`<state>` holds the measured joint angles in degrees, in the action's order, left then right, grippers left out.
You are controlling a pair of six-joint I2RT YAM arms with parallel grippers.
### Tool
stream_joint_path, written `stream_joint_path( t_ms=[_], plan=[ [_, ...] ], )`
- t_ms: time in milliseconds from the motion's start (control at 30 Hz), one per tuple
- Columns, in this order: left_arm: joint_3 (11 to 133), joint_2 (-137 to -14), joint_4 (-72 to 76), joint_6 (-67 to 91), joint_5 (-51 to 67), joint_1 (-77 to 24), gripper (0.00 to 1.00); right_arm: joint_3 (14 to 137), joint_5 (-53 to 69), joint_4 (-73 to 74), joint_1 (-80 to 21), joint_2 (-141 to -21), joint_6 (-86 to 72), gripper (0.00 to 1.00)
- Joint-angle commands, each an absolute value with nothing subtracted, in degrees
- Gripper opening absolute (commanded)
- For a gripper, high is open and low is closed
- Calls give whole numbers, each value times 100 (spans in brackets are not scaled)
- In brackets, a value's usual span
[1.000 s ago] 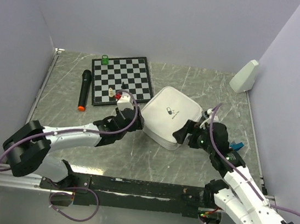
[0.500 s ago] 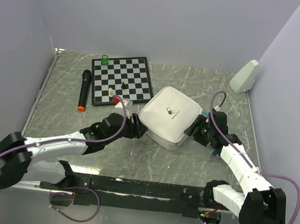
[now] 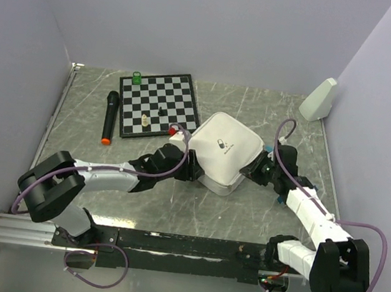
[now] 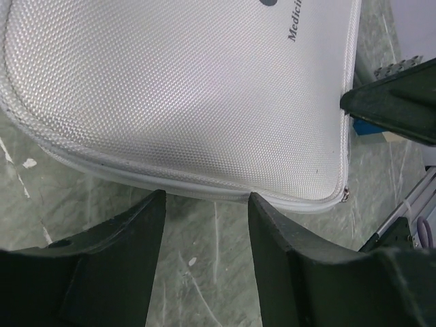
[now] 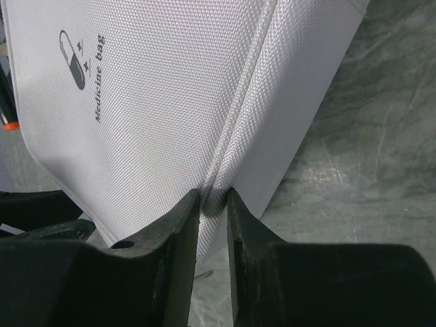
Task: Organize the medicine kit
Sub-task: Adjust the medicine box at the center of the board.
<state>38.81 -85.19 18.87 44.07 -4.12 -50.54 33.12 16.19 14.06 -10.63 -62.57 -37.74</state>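
Note:
The medicine kit (image 3: 224, 148) is a white woven case with a pill logo, lying closed on the marble table right of centre. My right gripper (image 3: 251, 171) is at its right edge; in the right wrist view the jaws (image 5: 213, 199) are pinched on the raised seam of the medicine kit (image 5: 150, 102). My left gripper (image 3: 191, 168) sits low at the kit's near-left edge. In the left wrist view its jaws (image 4: 206, 201) stand open, tips just short of the zip rim of the kit (image 4: 191, 88), only table between them. A right fingertip (image 4: 395, 102) shows at the far corner.
A black-and-white chessboard (image 3: 159, 104) lies at the back left with a green piece (image 3: 137, 78) and a small pale piece (image 3: 145, 120). A black microphone with an orange end (image 3: 110, 117) lies left of it. A white wedge-shaped object (image 3: 318, 99) leans at the back right. Walls enclose three sides.
My right gripper has closed from wide open onto the kit's right edge. The left arm has reached further right, bringing its open jaws up to the kit's near-left rim.

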Motion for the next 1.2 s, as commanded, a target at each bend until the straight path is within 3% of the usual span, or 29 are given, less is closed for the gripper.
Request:
stream_joint_path(
  t_ms=[0,367,500,600,667,900,1167],
  plan=[
    [4104,-8534,2101,4228,-597,-4896,56,2875,2206,1073,-1221,-6354,-4051,26],
    [3613,-7622,1846,4052,-975,-4456,60,2733,2083,712,-2487,-6408,-4737,26],
    [3209,-6945,1951,4227,-984,-4526,63,2891,1777,1053,-2496,-5951,-4554,41],
    [3041,-6435,1724,4447,-1597,-5025,66,3163,1486,1571,-2496,-5661,-4255,55],
    [3137,-6285,1372,4639,-2212,-5596,69,3374,1284,1853,-2496,-5590,-4044,58],
    [4559,-7793,-348,5703,-3926,-6995,79,3787,818,2258,-2461,-5493,-3700,61],
    [6397,-9605,-2635,6968,-5018,-7260,84,3841,756,2294,-2180,-5598,-3533,63]
  ],
)
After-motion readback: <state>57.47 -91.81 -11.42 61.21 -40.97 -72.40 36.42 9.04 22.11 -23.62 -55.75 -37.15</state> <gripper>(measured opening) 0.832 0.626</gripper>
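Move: The closed medicine box has its middle about 6 cm ahead of the left hand, 6 cm to its right and 4 cm down. From the right hand, at the box's right side edge, that middle lies some 5 cm ahead, 7 cm left and 4 cm below. The chessboard's middle is roughly 17 cm ahead of the left hand and 15 cm to its left, with a white chess piece about 12 cm ahead and 19 cm left, both lower. The medicine box's right side edge, still pinched in the right fingers, is pushed about 7 cm left, the hand then also drawing back; the fingers open and it backs off right, forward and up. The left hand, close by the near-left edge, goes left and forward, lifts some 6 cm, then swings back and right and sinks towards the near corner, opening wider and rolling. ##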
